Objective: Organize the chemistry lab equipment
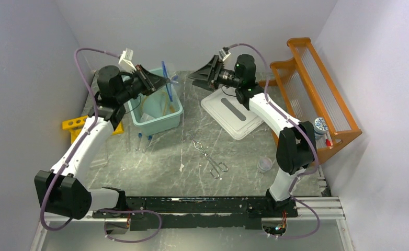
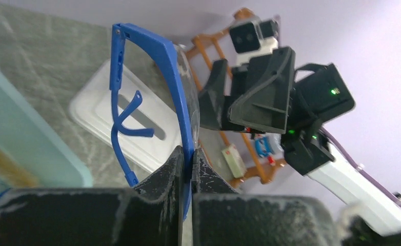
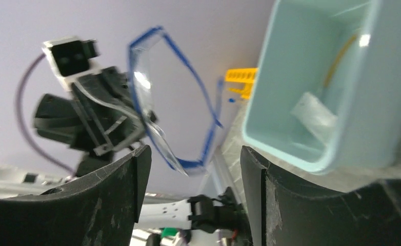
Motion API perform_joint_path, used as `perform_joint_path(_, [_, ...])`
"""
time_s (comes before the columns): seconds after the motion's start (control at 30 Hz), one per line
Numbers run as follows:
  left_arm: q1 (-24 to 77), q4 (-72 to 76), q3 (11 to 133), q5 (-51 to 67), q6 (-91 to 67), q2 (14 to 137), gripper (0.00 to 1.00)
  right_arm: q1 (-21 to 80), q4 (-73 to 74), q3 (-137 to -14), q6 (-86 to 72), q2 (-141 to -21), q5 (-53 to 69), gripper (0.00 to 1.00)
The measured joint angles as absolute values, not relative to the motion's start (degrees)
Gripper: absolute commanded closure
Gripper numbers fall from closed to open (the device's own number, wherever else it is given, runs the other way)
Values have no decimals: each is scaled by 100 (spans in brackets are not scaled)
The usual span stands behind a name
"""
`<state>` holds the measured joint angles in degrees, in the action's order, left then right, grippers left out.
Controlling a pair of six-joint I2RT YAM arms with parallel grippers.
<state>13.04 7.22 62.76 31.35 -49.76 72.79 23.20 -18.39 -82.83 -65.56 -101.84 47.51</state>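
Note:
Blue-framed safety glasses [image 2: 180, 87] hang in the air above the teal bin [image 1: 158, 124], and my left gripper [image 2: 191, 154] is shut on their frame. In the top view the glasses [image 1: 165, 78] sit at the tip of the left gripper [image 1: 160, 82]. My right gripper [image 3: 193, 154] faces them from the right, open, with nothing between its fingers; the clear lens [image 3: 147, 97] floats just beyond its fingertips. Silver forceps [image 1: 210, 157] lie mid-table. Clear test tubes [image 1: 139, 141] lie in front of the bin. A yellow tube rack [image 1: 77, 124] stands at the left, a clear cup [image 1: 265, 164] at the right.
A white lid [image 1: 233, 112] lies flat under the right gripper [image 1: 201, 73]. The orange wooden shelf [image 1: 317, 83] stands along the right wall with small items on its lower ledge. Tan tubing [image 1: 168, 102] lies inside the bin.

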Motion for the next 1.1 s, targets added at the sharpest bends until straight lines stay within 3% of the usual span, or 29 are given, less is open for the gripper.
perform_joint_path(0.27, [1068, -1240, 7583, 1997, -3743, 8141, 95, 2058, -167, -8335, -5092, -9850, 3966, 33])
perform_joint_path(0.73, [718, -2482, 7686, 670, -2622, 9931, 95, 2320, 1846, -7616, -3144, -9546, 2132, 33])
perform_joint_path(0.83, [676, -2488, 7710, 445, -2475, 10200, 85, 2672, 2014, -7516, -2803, -9614, 1673, 33])
perform_joint_path(0.93, [659, -2543, 7708, 259, -2355, 10366, 69, 3100, 2064, -7404, -2443, -9730, 1205, 34])
perform_joint_path(1.1, [659, -2628, 7749, -47, -2198, 10396, 61, 3673, 2132, -7102, -1925, -9935, 574, 34])
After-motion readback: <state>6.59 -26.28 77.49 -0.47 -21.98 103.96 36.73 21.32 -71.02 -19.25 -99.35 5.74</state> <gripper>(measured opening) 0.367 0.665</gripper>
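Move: The left hand holds the blue goggles high up; the open bin's middle lies about 12 cm ahead of it, 9 cm left and 28 cm below. From this hand, the blue-capped tubes are 2 cm back and 10 cm left, the yellow rack 4 cm ahead and 28 cm left. The empty right hand has the tongs some 12 cm back, 7 cm right and 32 cm below; the lid lies 8 cm ahead and 17 cm right, the clear cup 15 cm back and 28 cm right. The left fingers let go of the goggles at the end, opening partway over the bin after carrying them about 25 cm down, 14 cm left and 8 cm forward while the wrist tips down and rolls. The right hand, still open and touching nothing, first swings right and slightly forward, then sinks some 23 cm and draws back towards the tongs, turning about 60 degrees to point down. ##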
